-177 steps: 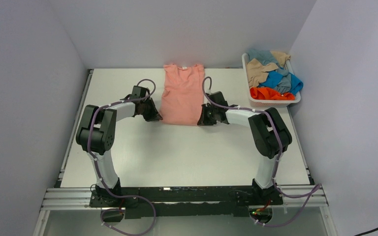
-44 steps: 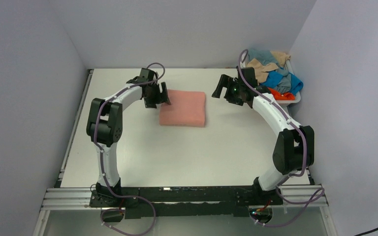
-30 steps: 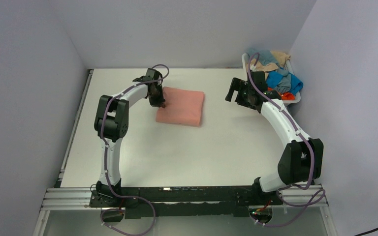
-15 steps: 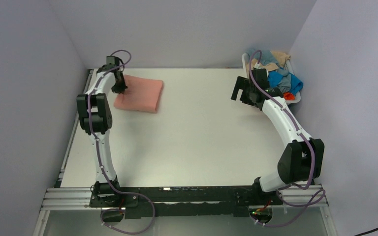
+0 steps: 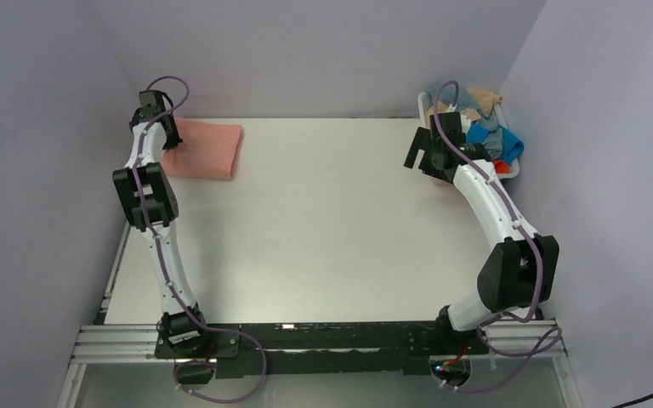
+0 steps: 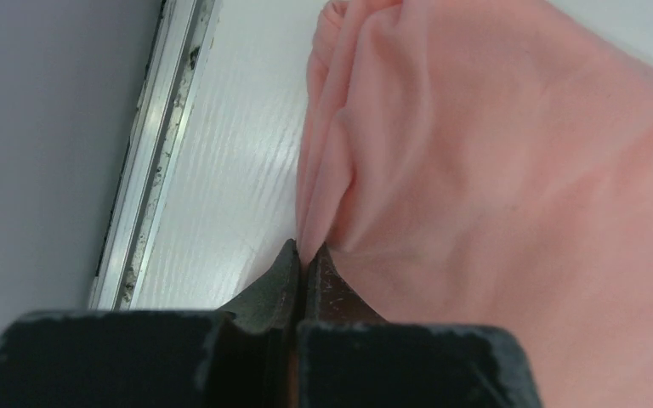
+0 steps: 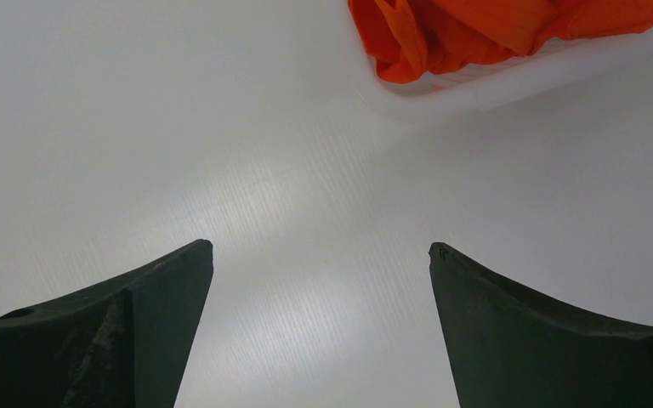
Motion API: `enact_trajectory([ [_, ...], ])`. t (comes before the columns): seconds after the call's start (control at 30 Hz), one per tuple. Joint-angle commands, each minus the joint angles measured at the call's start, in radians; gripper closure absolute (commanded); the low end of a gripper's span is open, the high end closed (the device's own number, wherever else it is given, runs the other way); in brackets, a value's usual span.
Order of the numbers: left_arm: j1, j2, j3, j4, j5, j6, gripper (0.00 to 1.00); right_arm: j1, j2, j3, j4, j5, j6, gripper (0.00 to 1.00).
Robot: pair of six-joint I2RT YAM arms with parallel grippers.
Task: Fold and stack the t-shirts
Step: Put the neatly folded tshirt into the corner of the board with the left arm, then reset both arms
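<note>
The folded salmon pink t-shirt point(image 5: 208, 146) lies at the table's far left corner. My left gripper point(image 5: 167, 142) is shut on its left edge; in the left wrist view the closed fingertips point(image 6: 304, 255) pinch a fold of the pink cloth point(image 6: 493, 187). My right gripper point(image 5: 423, 159) is open and empty over bare table, just left of the white basket point(image 5: 469, 178). An orange t-shirt point(image 7: 476, 30) hangs at the basket's rim point(image 7: 476, 89) in the right wrist view. Blue point(image 5: 493, 136), tan point(image 5: 482, 98) and grey-blue shirts are heaped in the basket.
The left wall stands close to the left gripper, and a metal rail point(image 6: 140, 161) runs along the table's left edge. The right wall stands just beyond the basket. White tabletop point(image 5: 332, 221) stretches between the arms.
The left gripper has dragged the folded pink shirt from the table's middle back to the far left corner. The right gripper moved slightly toward the basket, still open.
</note>
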Motion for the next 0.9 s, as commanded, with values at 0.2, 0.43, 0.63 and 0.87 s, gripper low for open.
enact_trajectory([
  [0.2, 0.039, -0.050, 0.018, 0.053, -0.057, 0.005, 0.77, -0.004, -0.022, 0.045, -0.027, 0.060, 0.027, 0.00],
  [0.43, 0.038, -0.223, 0.009, -0.024, -0.082, -0.046, 0.01, -0.009, -0.086, -0.016, 0.023, 0.095, 0.045, 0.00],
  [0.63, -0.024, -0.715, -0.572, 0.164, 0.044, -0.175, 0.00, -0.013, -0.212, -0.213, 0.204, -0.029, 0.029, 0.00],
  [0.87, -0.217, -1.231, -1.204, 0.330, 0.047, -0.364, 0.01, -0.014, -0.372, -0.465, 0.418, -0.171, 0.048, 0.00],
])
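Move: The folded t-shirt is still pinched by its left edge in the left hand, its middle some 11 cm to that hand's right, level fore and aft and about 2 cm lower. The board's far left corner, where it is to go, lies roughly 10 cm ahead of the hand, 6 cm to its left and 3 cm below. The side rail is 7 cm to the left, straight abeam. From the right hand, the t-shirt is around 73 cm left, 17 cm ahead and 13 cm below. The t-shirt, held by its left edge, is eased about 3 cm left towards the side rail, low over the board, while the left fingers open wide and let go. The left hand then leaves quickly, rising some 19 cm while swinging back and to the right, its fingers tipping up. The right hand, open and empty, draws back about 4 cm. ##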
